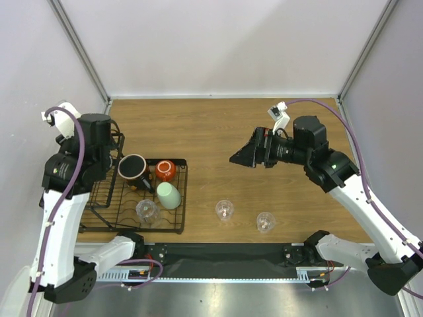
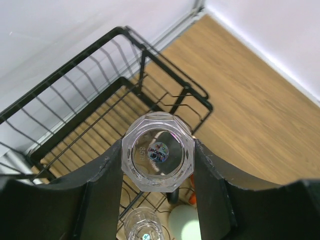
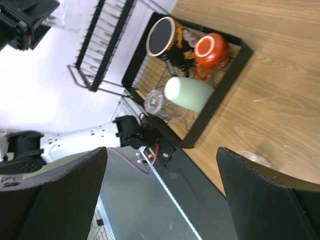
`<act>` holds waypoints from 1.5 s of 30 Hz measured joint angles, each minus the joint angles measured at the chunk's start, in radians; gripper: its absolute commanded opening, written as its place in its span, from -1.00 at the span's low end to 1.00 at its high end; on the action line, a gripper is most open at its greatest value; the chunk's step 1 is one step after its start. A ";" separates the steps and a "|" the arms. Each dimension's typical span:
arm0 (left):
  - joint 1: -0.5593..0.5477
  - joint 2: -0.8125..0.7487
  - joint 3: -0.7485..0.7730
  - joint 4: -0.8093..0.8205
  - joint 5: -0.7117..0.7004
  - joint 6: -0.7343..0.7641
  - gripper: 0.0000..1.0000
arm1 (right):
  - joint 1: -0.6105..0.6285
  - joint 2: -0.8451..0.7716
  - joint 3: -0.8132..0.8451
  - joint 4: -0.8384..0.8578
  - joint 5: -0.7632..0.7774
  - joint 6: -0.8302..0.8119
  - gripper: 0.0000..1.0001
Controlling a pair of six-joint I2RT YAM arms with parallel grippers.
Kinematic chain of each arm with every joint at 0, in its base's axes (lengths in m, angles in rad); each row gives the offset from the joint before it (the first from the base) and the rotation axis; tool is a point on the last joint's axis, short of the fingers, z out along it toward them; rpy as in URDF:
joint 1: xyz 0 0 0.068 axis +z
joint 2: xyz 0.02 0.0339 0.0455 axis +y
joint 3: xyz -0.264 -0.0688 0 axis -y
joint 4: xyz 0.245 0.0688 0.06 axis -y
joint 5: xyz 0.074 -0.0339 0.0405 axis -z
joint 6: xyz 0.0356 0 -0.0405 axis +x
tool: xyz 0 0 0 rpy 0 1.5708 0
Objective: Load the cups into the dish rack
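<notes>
My left gripper (image 2: 158, 152) is shut on a clear tumbler (image 2: 158, 160), held above the black wire dish rack (image 2: 75, 135) near its taller basket end. On the rack's flat grid (image 1: 180, 198) stand a dark mug (image 1: 133, 167), an orange-red cup (image 1: 165, 170), a pale mint-green cup (image 1: 168, 195) and another clear tumbler (image 1: 147, 210). Two more clear tumblers (image 1: 225, 210) (image 1: 266, 221) stand on the table to the right of the rack. My right gripper (image 1: 239, 157) hangs open and empty above the table, its fingers pointing toward the rack.
The wooden table (image 1: 218, 125) is bounded by white walls at the back and sides. A black strip with the arm bases (image 1: 218, 254) runs along the near edge. In the right wrist view the rack (image 3: 240, 60) lies well beyond the open fingers.
</notes>
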 measured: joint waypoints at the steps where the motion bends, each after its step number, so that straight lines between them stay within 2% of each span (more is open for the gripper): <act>1: 0.014 0.008 -0.007 -0.004 -0.001 -0.013 -0.99 | -0.017 0.005 0.006 -0.013 -0.008 -0.011 0.96; 6: 0.075 0.035 -0.056 -0.010 0.005 -0.050 -0.99 | -0.098 0.007 0.040 -0.071 -0.040 -0.051 0.97; 11: 0.177 0.072 -0.034 0.019 0.000 -0.025 -0.99 | -0.158 0.003 0.077 -0.109 -0.063 -0.088 0.97; 17: 0.217 0.135 -0.018 0.047 0.003 -0.019 -0.99 | -0.201 0.003 0.079 -0.149 -0.079 -0.121 0.98; 26: 0.306 0.222 -0.027 0.081 0.048 -0.025 -1.00 | -0.203 -0.015 0.063 -0.177 -0.084 -0.165 0.98; 33: 0.411 0.225 -0.126 0.098 0.119 -0.056 -0.99 | -0.187 -0.049 0.058 -0.206 -0.073 -0.195 0.99; 45: 0.443 0.285 -0.171 0.108 0.169 -0.110 -1.00 | -0.237 -0.080 0.046 -0.227 -0.075 -0.195 0.99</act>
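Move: The clear cup is already in the left hand; the dish rack's raised side tier, where it is headed, has its middle some 15 cm left, 2 cm ahead and 18 cm lower. Some 30 cm below the hand, the black mug is about 5 cm ahead and 2 cm right, and the green cup about 2 cm back and 15 cm right. From the right hand, that tier lies some 56 cm left, 5 cm ahead and 15 cm lower. The clear cup, still gripped by the left hand, is lowered about 12 cm in all towards the raised tier, first swinging some 8 cm left and easing forward, then sinking more steeply while the wrist turns some 20 degrees counter-clockwise and tips its fingers further down. The empty right hand, still open, draws about 7 cm to the right, away from the rack. ##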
